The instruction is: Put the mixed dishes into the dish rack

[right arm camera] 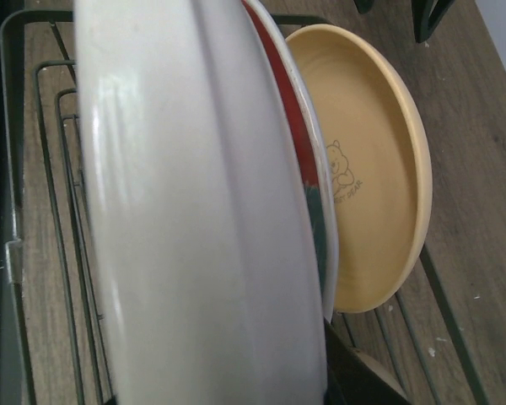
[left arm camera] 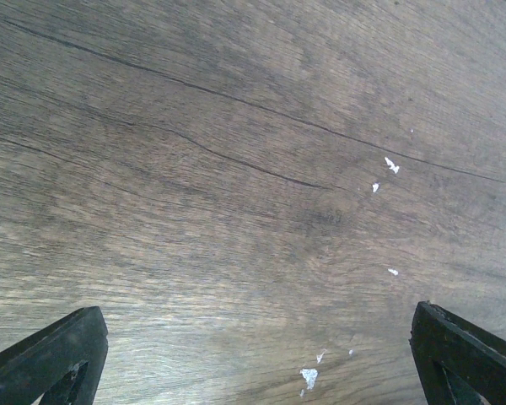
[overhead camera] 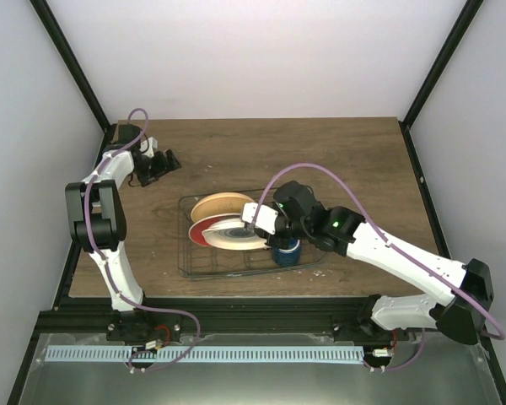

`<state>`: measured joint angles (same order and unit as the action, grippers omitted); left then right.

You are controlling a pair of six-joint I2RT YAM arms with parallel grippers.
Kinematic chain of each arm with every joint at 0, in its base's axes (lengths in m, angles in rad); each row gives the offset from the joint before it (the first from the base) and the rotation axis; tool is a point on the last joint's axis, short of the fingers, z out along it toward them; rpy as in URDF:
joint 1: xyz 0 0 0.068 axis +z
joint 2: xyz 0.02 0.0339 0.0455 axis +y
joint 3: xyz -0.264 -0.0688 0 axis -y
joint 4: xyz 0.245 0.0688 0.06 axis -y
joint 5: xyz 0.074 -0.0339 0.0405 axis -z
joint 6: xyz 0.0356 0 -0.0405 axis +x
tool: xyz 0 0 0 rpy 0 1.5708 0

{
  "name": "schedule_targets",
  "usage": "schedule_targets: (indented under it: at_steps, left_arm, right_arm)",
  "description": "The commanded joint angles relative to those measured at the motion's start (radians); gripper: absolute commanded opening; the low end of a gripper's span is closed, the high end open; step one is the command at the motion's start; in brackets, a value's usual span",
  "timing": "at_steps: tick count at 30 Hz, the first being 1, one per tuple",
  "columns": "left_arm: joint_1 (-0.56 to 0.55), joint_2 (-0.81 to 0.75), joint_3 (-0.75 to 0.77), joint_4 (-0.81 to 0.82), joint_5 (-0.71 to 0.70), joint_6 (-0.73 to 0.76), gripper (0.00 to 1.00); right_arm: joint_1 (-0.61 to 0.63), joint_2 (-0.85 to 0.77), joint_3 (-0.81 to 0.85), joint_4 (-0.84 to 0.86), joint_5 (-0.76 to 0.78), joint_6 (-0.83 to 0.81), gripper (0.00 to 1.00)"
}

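The wire dish rack [overhead camera: 185, 253] sits mid-table. Two plates stand on edge in it: the orange-yellow plate [overhead camera: 219, 204] at the back and the red plate [overhead camera: 204, 230]; the white plate with the blue-green centre [overhead camera: 236, 234] is held above the rack, in front of them. My right gripper [overhead camera: 257, 218] is shut on the white plate's right rim. In the right wrist view the white plate's pale underside [right arm camera: 194, 211] fills the frame, with the red plate [right arm camera: 308, 173], the orange-yellow plate [right arm camera: 375, 169] and one dark finger [right arm camera: 354, 380] behind it. The dark blue mug [overhead camera: 285, 251] stands in the rack under my right wrist. I cannot make out the cream bowl. My left gripper [overhead camera: 156, 164] is open and empty.
The left wrist view shows only bare wood with white flecks [left arm camera: 308, 375] between the open left gripper's [left arm camera: 253, 371] wide-apart fingertips [left arm camera: 42, 363]. Rack wires [right arm camera: 51, 169] run left of the white plate. Black frame posts stand at the table's back corners.
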<state>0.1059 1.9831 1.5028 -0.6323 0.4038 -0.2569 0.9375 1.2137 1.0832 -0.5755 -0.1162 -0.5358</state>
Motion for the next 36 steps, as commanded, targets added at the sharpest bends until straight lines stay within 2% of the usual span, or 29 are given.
schedule_targets:
  at_steps: [1, 16, 36]
  left_arm:
    - [-0.004, -0.033, -0.013, 0.014, -0.005, 0.012, 1.00]
    - [-0.003, -0.015, -0.017, 0.020, -0.007, 0.023, 1.00]
    - [0.004, 0.013, -0.010, 0.025, 0.007, 0.027, 1.00]
  right_arm:
    - [0.030, 0.001, 0.026, 0.156, 0.037, -0.026, 0.01]
    - [0.081, 0.037, 0.009, 0.179, 0.005, -0.065, 0.01]
    - [0.102, 0.200, -0.020, 0.219, -0.065, -0.063, 0.01]
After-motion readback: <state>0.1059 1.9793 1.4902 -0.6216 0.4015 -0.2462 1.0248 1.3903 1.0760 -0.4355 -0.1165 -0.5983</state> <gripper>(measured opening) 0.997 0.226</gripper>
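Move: My right hand already holds the white plate and takes it to the free slots in front of the red plate, their middle about 12 cm to my left, 1 cm back and 12 cm below. The standing red plate is some 8 cm left and 4 ahead; the yellow plate about 10 left and 11 ahead, both roughly 11 below. The blue mug is 7 cm right, 2 back and 15 below. Those slots lie 20 cm right of my left hand, 29 back and 3 higher. I carry the white plate about 5 cm left across the front of the red plate with my right hand, nearly level at first, then sinking more and more, some 4 cm in all, down into the rack's front-left part. My wrist turns a little counter-clockwise, about 7 degrees, and my fingers keep their pinch on the rim. ##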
